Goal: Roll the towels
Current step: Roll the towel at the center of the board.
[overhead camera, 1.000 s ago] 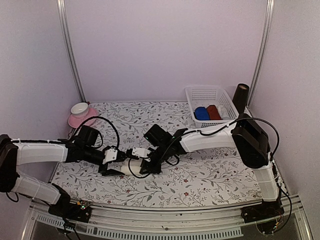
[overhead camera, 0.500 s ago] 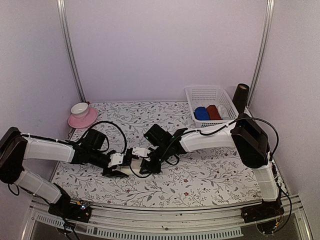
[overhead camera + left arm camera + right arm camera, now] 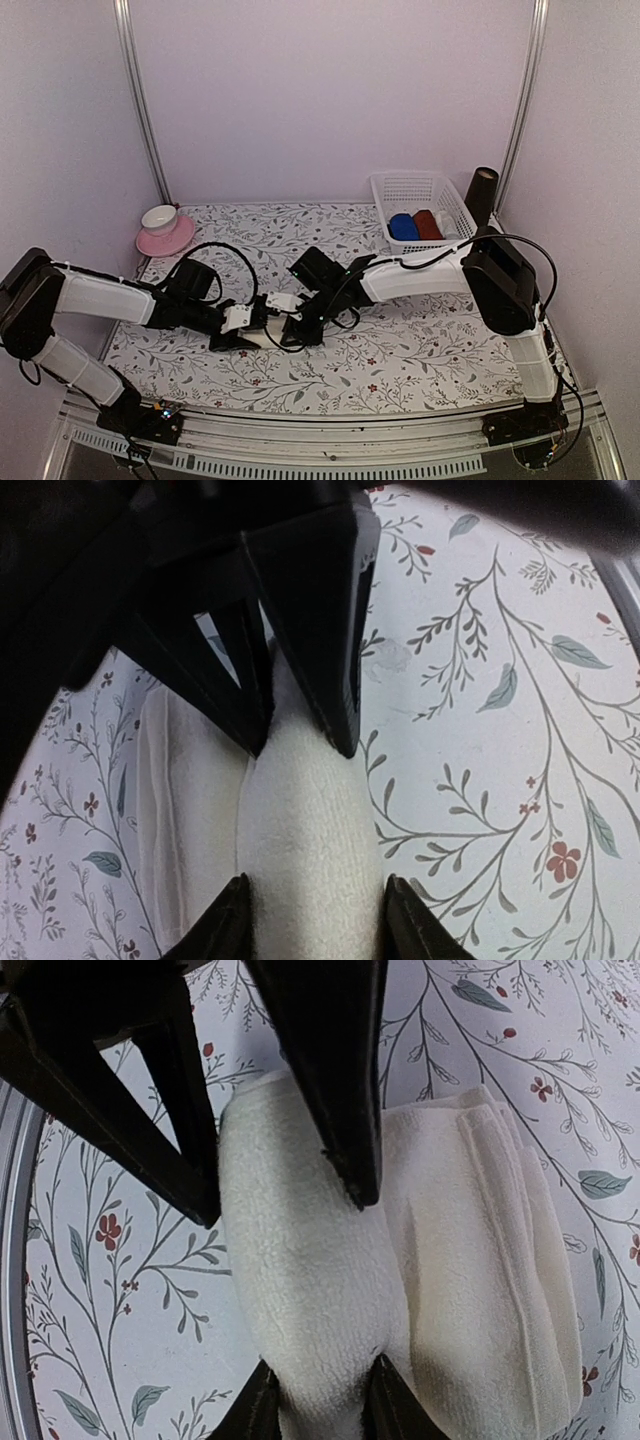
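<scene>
The cream towel lies mid-table, part rolled into a thick tube with a flat folded flap beside it. My left gripper meets the tube from the left, its fingertips pressed against both sides of the roll. From the right, my right gripper pinches the tube's other end, denting the cloth. Each wrist view shows the other gripper's black fingers at the top. The blue towel sits rolled in the basket.
A white basket at the back right also holds a dark red roll. A dark cylinder stands beside it. A white cup on a pink saucer sits at the back left. Side walls stand close.
My left gripper has come down at the towel and its jaws have narrowed onto the roll. The right gripper has stayed put, holding the other end.
</scene>
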Tool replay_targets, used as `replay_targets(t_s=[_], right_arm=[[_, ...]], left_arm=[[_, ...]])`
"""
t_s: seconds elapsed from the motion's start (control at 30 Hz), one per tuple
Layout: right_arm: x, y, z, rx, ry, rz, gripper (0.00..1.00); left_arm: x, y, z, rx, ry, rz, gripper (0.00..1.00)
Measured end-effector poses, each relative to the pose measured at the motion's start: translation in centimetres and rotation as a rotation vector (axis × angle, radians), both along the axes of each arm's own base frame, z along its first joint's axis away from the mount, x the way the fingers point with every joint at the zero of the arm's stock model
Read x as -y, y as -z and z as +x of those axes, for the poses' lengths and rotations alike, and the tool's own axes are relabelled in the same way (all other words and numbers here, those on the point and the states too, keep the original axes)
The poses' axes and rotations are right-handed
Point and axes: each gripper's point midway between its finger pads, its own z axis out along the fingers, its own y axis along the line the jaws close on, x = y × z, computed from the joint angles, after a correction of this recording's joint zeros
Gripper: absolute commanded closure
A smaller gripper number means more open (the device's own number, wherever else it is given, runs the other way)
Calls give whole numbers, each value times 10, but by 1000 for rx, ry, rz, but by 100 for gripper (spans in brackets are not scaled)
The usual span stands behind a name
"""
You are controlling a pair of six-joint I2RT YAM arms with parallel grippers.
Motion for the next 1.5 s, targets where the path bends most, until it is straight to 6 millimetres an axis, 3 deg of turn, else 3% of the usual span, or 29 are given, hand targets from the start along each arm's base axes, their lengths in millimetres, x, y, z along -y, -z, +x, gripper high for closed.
replay_targets(t_s=[0.2, 0.33, 0.47, 0.6, 0.83, 1.03, 1.2, 1.33, 1.5], right_arm=[[1, 0, 1, -2, 5, -1, 72], [2, 1, 2, 3, 5, -5, 57], [5, 6, 5, 31, 21, -4, 43], [19, 4, 5, 73, 44, -7, 36], [58, -10, 0, 134, 83, -17, 31], [73, -36, -8, 218, 73, 97, 30], [66, -47, -20, 285, -6, 184, 30], [46, -58, -25, 351, -76, 238, 29], [24, -46, -22, 383, -124, 243, 30]], left_arm=[[1, 2, 2, -2, -7, 0, 89], [1, 3, 1, -2, -5, 5, 100], [1, 5, 0, -33, -11, 18, 98], [0, 6, 1, -86, -22, 24, 98], [-3, 10, 4, -257, -50, 3, 98], [-3, 13, 10, -422, -70, -18, 99], [-3, 14, 15, -580, -91, -42, 100], [-5, 15, 17, -682, -106, -74, 100], [-6, 16, 18, -767, -118, -94, 100]])
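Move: The towel roll lies crosswise between the hands. Its middle is about 5 cm to the right of the left hand, whose parted fingers straddle the left end, and about 5 cm to the left of the right hand, which already pinches the right end. Its middle is at most 1 cm below both hand points and level with them fore and aft. The unrolled towel part lies beyond it, some 5 cm ahead of either hand. Rolling its wrist forward some 45 degrees, the left hand creeps about 2 cm forward and slightly down, after first shutting its fingers on the roll's left end. The right hand meanwhile opens, draws about 7 cm rightward off the other end and rises, then swings nearly 5 cm back left above it, open, its wrist tilted back about 20 degrees. ##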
